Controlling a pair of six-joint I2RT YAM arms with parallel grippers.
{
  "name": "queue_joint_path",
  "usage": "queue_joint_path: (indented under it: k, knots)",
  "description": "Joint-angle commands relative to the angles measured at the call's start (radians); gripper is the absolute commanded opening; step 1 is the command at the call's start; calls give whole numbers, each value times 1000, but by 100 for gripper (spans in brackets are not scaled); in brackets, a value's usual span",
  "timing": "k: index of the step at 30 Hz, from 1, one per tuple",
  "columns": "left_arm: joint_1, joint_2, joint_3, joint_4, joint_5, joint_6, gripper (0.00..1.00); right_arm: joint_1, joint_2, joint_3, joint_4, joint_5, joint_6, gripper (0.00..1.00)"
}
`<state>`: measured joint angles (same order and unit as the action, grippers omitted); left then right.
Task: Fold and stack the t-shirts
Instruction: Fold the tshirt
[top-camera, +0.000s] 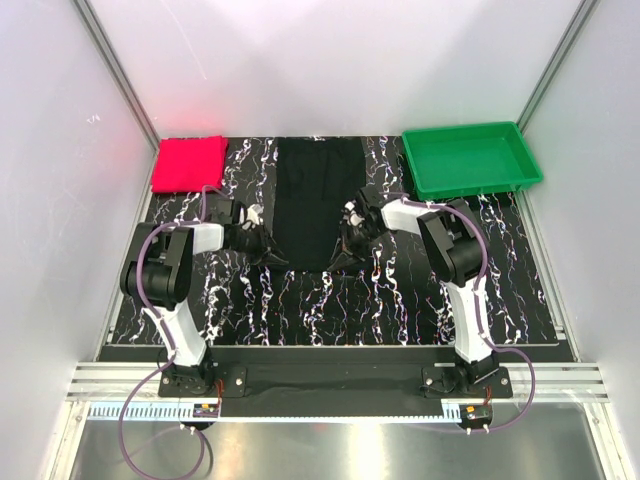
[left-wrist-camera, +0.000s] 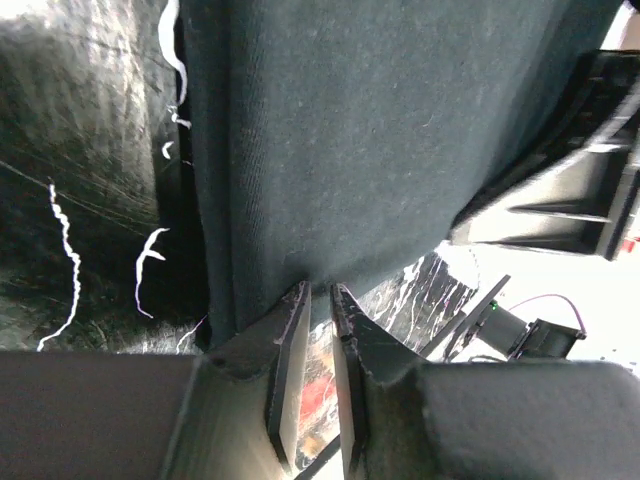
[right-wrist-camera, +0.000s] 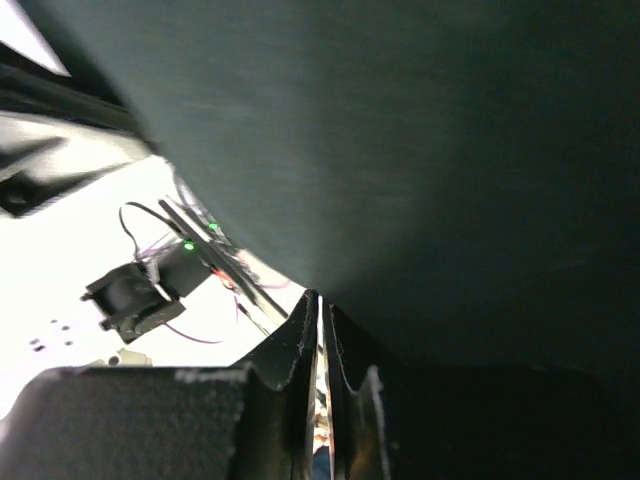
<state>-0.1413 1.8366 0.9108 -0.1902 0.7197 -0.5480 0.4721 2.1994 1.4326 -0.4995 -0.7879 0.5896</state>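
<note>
The black t-shirt (top-camera: 318, 200) lies folded into a long strip on the middle of the mat, running from the back toward me. My left gripper (top-camera: 268, 252) is at its near left corner and my right gripper (top-camera: 343, 252) at its near right corner. In the left wrist view the jaws (left-wrist-camera: 320, 290) stand a narrow gap apart, pinching the hem of the black cloth (left-wrist-camera: 380, 130) at their tips. In the right wrist view the jaws (right-wrist-camera: 321, 298) are almost together on the edge of the cloth (right-wrist-camera: 420, 150). The red t-shirt (top-camera: 189, 163) rests folded at the back left.
A green plastic tray (top-camera: 478, 188) stands at the back right corner. The black marbled mat (top-camera: 330, 310) covers the table between the arm bases and the shirt. White walls close in the left, right and back sides.
</note>
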Motion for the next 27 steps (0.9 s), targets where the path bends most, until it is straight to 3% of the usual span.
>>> queue_joint_path:
  k: [1, 15, 19, 23, 24, 27]
  knots:
    - [12, 15, -44, 28, -6, 63, 21, -19, -20, -63, 7, -1, -53, 10]
    - [83, -28, -122, -6, -43, 114, 17, -228, -150, -293, 9, 10, -169, 13]
    - [85, -121, -147, -29, -54, 94, 18, -306, -242, -363, 4, 21, -177, 17]
    - [83, -290, -174, -48, -55, 42, 31, -346, -358, -434, -4, 59, -169, 29]
    - [85, -328, -185, -49, -60, 16, 39, -348, -383, -457, -7, 67, -160, 32]
    - [83, -485, -203, -84, -94, -27, 52, -348, -480, -507, -7, 87, -108, 41]
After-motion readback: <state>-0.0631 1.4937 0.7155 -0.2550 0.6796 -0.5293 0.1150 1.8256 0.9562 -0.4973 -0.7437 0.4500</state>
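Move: The folded black t-shirt lies flat, its middle about 15 cm ahead of the left hand and 9 cm to its right; from the right hand it is about 15 cm ahead and 4 cm left. Both fingertips are low at its near edge, the left one at the near left corner, the right one some 7 cm short of the near right corner. The red t-shirt is about 24 cm ahead of the left hand and 21 cm left; the green tray is about 25 cm ahead of the right hand and 32 cm right. On the black t-shirt's near edge the two hands draw apart: the left fingertips, still on the cloth, drag its corner a couple of centimetres left and back, then lift clear about 4 cm while opening. The right fingers, almost shut, sweep about 15 cm right along the edge and past the near right corner onto bare table, easing back a little, turning some 15 degrees clockwise and opening late. ##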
